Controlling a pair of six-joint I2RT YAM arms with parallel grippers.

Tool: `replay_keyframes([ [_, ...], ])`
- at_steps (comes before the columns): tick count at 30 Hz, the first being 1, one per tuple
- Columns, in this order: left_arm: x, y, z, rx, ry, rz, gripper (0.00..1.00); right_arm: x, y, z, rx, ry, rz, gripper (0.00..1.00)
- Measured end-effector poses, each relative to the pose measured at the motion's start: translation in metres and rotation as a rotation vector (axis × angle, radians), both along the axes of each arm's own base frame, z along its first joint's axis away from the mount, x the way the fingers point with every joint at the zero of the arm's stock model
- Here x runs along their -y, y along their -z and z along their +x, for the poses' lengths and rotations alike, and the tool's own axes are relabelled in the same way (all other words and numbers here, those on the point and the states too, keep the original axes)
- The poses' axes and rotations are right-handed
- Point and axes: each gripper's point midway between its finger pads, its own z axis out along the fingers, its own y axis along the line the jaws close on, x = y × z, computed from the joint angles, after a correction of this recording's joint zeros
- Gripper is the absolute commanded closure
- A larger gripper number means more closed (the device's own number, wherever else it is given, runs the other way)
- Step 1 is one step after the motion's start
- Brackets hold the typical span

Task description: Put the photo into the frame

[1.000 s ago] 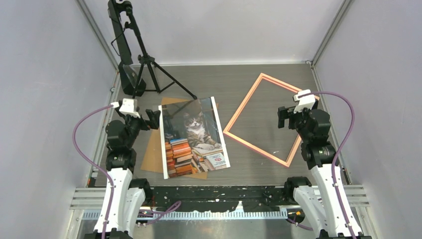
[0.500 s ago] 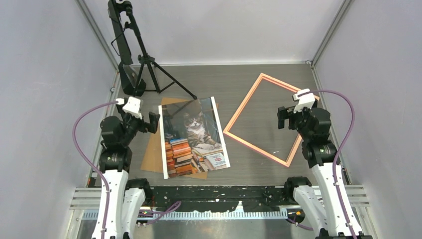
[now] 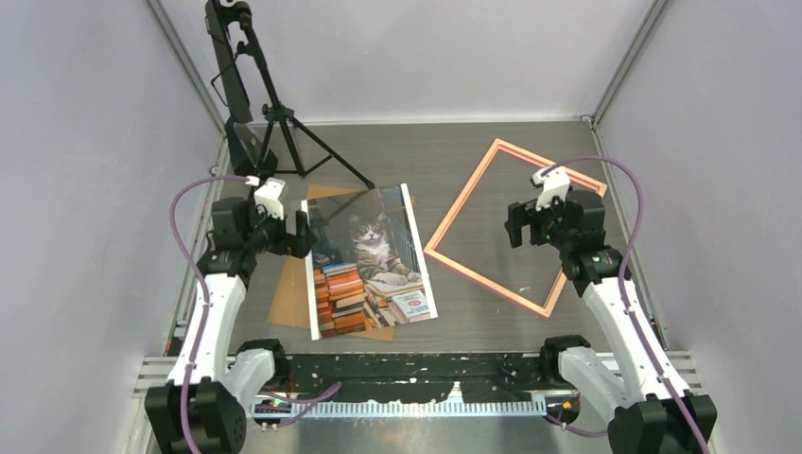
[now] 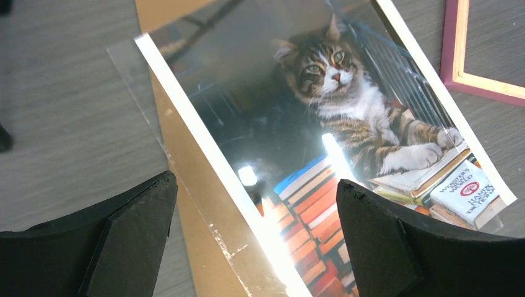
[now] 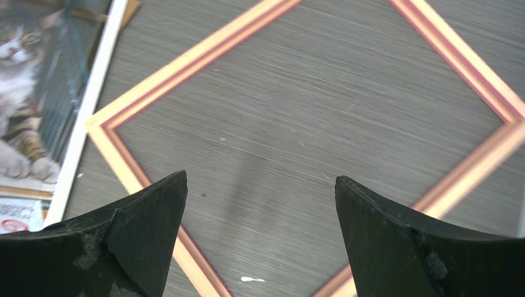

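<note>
The photo (image 3: 369, 260), a glossy cat among book stacks, lies face up left of centre on a brown backing board (image 3: 288, 293). The salmon-pink frame (image 3: 462, 196) lies flat and turned diagonally to its right, with bare table inside it. My left gripper (image 3: 301, 235) hovers open at the photo's left edge. In the left wrist view the photo (image 4: 347, 124) and board (image 4: 198, 204) lie below the left gripper (image 4: 257, 192), which holds nothing. My right gripper (image 3: 515, 227) hangs open over the frame's inside. In the right wrist view the frame (image 5: 186, 63) shows past the empty right gripper (image 5: 260, 182).
A black tripod (image 3: 274, 123) with a device on it stands at the back left, one leg reaching toward the photo's top corner. Grey walls close in the table on three sides. The frame's corner (image 4: 459, 43) shows at the left wrist view's right edge.
Both arms have moved down and slightly inward. The left gripper has come to the photo's left edge. The right gripper has moved left over the frame. Both stay open.
</note>
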Motion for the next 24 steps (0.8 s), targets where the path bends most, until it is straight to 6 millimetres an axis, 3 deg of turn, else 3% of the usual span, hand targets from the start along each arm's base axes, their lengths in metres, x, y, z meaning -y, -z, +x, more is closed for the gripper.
replay_keyframes([
  [5,0.002,0.028,0.002,-0.169,-0.024,-0.048,0.01,-0.043,0.011,0.004,-0.034,-0.148,0.010,0.05],
  [14,0.001,0.053,0.003,-0.415,-0.103,-0.105,0.01,-0.139,0.025,0.006,-0.098,-0.414,0.053,0.05],
  [24,-0.010,0.089,-0.021,-0.666,-0.167,-0.050,0.01,-0.213,0.057,-0.028,-0.160,-0.607,0.092,0.04],
])
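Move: The photo lies flat, its middle some 12 cm to the left hand's right, 4 cm ahead and 18 cm below it, with its left edge almost under that hand. The brown board beneath the photo is centred about 5 cm to the left of the photo's middle and level with it. From the right hand the photo's middle is roughly 38 cm left, 3 cm ahead and 20 cm down; the frame is centred about 12 cm straight ahead of that hand, at table level. The photo is closed in on from both sides: the right hand sweeps about 21 cm left from over the frame's opening, past its left corner to above the photo's right edge, sinking 6 cm and swinging counter-clockwise. Over the left edge the left hand drops some 9 cm while tipping its fingers steeply down, drawing back slightly late on. Both grippers stay wide open, touching nothing. ##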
